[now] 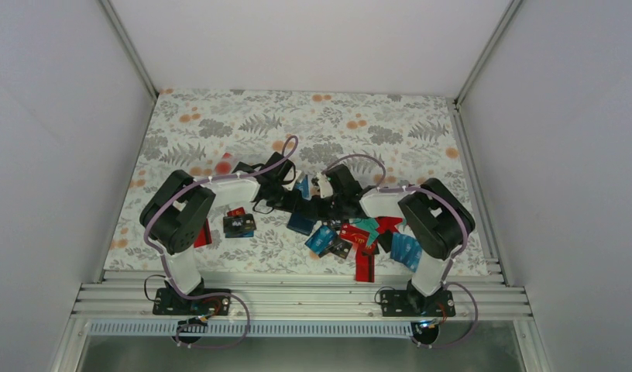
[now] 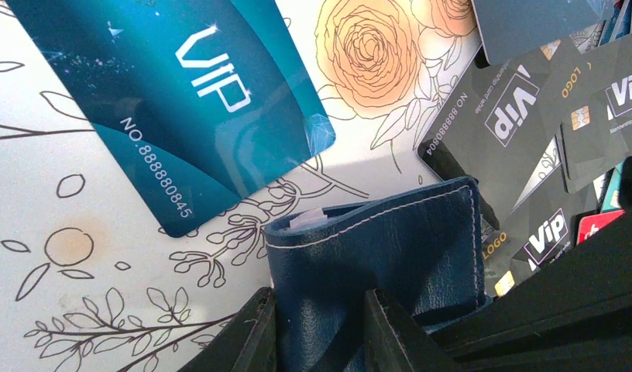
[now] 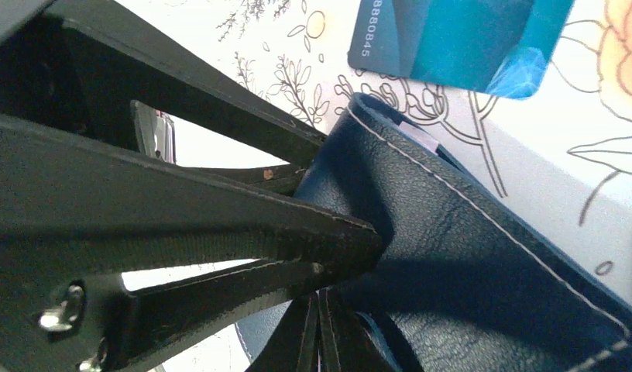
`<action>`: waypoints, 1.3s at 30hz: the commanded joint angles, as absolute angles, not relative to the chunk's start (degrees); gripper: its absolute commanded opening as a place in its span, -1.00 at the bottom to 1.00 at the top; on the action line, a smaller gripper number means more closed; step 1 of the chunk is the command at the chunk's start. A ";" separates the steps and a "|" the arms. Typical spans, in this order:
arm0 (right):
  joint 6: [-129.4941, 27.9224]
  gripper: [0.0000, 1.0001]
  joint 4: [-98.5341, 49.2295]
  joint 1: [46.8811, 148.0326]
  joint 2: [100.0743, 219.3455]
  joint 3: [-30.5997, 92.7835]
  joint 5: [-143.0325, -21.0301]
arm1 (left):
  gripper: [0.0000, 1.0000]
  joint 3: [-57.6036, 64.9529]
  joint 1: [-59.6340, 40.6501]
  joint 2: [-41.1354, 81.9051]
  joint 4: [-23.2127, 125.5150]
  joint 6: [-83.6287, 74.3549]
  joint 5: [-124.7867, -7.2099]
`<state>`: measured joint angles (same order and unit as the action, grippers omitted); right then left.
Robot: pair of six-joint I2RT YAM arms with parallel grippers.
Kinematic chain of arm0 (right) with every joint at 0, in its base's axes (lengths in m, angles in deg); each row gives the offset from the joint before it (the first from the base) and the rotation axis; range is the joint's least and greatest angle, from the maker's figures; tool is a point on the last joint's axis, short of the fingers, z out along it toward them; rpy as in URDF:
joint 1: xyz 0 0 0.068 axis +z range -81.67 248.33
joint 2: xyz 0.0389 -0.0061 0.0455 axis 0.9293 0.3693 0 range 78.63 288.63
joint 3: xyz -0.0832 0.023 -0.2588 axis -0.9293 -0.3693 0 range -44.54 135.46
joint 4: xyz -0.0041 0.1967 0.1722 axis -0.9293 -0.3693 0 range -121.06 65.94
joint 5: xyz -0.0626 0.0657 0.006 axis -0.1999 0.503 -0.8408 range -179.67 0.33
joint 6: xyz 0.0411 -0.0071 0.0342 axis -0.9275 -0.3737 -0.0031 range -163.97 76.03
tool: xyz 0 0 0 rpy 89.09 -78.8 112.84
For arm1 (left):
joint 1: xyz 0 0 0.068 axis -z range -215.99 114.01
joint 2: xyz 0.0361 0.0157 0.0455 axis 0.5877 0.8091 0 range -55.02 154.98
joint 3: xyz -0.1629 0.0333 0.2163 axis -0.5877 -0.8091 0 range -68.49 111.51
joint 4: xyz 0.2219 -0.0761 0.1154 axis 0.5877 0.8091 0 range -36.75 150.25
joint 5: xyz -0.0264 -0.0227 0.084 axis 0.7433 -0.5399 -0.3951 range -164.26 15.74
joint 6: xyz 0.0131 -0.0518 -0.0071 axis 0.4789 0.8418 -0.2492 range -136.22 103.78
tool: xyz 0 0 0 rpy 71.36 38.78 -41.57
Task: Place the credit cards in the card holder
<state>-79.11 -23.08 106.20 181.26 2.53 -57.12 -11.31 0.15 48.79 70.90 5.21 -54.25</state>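
Note:
The dark navy card holder (image 2: 390, 240) is lifted a little off the cloth, opening up, with a pale slip (image 2: 309, 218) showing in its slot. My left gripper (image 2: 321, 333) is shut on its lower part, one finger on each side. My right gripper (image 3: 319, 325) is shut, its tips pressed against the card holder (image 3: 483, 256) right beside the left fingers (image 3: 220, 232); whether it pinches a flap is hidden. A teal VIP card (image 2: 181, 101) lies flat just beyond the holder, and black VIP cards (image 2: 522, 108) lie to its right. From above, both grippers meet at the card holder (image 1: 302, 187).
More credit cards (image 1: 344, 236) lie heaped near the right arm, with a blue one (image 1: 406, 249) and a red one (image 1: 365, 263) near the table's front edge. A few cards (image 1: 239, 225) sit by the left arm. White walls enclose the floral cloth (image 1: 220, 124).

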 commanded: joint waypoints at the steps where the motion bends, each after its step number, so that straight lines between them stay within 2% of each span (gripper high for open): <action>1: -78.64 -0.91 -23.75 105.63 186.63 -3.19 -62.58 | -0.47 -12.12 0.68 51.08 74.27 4.44 -56.17; 6: -78.01 -0.91 -18.98 103.83 190.47 -5.47 -58.31 | -0.47 -12.08 0.67 50.99 74.72 4.51 -56.30; 15: -75.21 -0.91 -20.67 98.75 201.39 -4.96 -51.58 | -0.47 -11.40 0.66 50.12 75.96 4.85 -56.75; 21: -72.86 -0.91 -24.55 98.42 196.48 -4.61 -51.39 | -0.47 -11.01 0.70 49.88 76.46 5.05 -57.11; 23: -71.79 -0.83 -27.94 98.52 192.47 -3.40 -51.44 | -0.47 -11.09 0.69 49.93 76.34 5.12 -57.16; 29: -68.64 -0.34 -37.90 99.31 181.31 3.21 -48.97 | -0.46 -10.76 0.67 50.10 76.55 5.14 -57.99; 32: -66.29 -0.19 -41.80 99.51 178.55 7.27 -47.21 | -0.46 -10.75 0.66 50.14 76.43 5.22 -58.08; 36: -64.81 -0.15 -45.93 99.61 176.01 11.03 -47.10 | -0.47 -10.68 0.81 49.93 76.38 5.31 -58.16; 39: -64.86 -0.17 -48.75 100.47 174.48 12.34 -53.81 | -0.47 -10.74 0.75 49.74 76.34 5.40 -58.24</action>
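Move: The snap strap of the card holder lies right at the right hand's shut fingertips, about 1 cm below them. From there the loose blue card is some 9 cm ahead and 2 cm left, the black cards about 8 cm right and 3 cm back, and another blue card 8 cm back and 3 cm right. The left hand keeps the holder pinched, with the snap about 4 cm to its right and 2 cm back. Right fingertips press the snap strap down about 1 cm, tilting, then open and lift some 6 cm clear. ##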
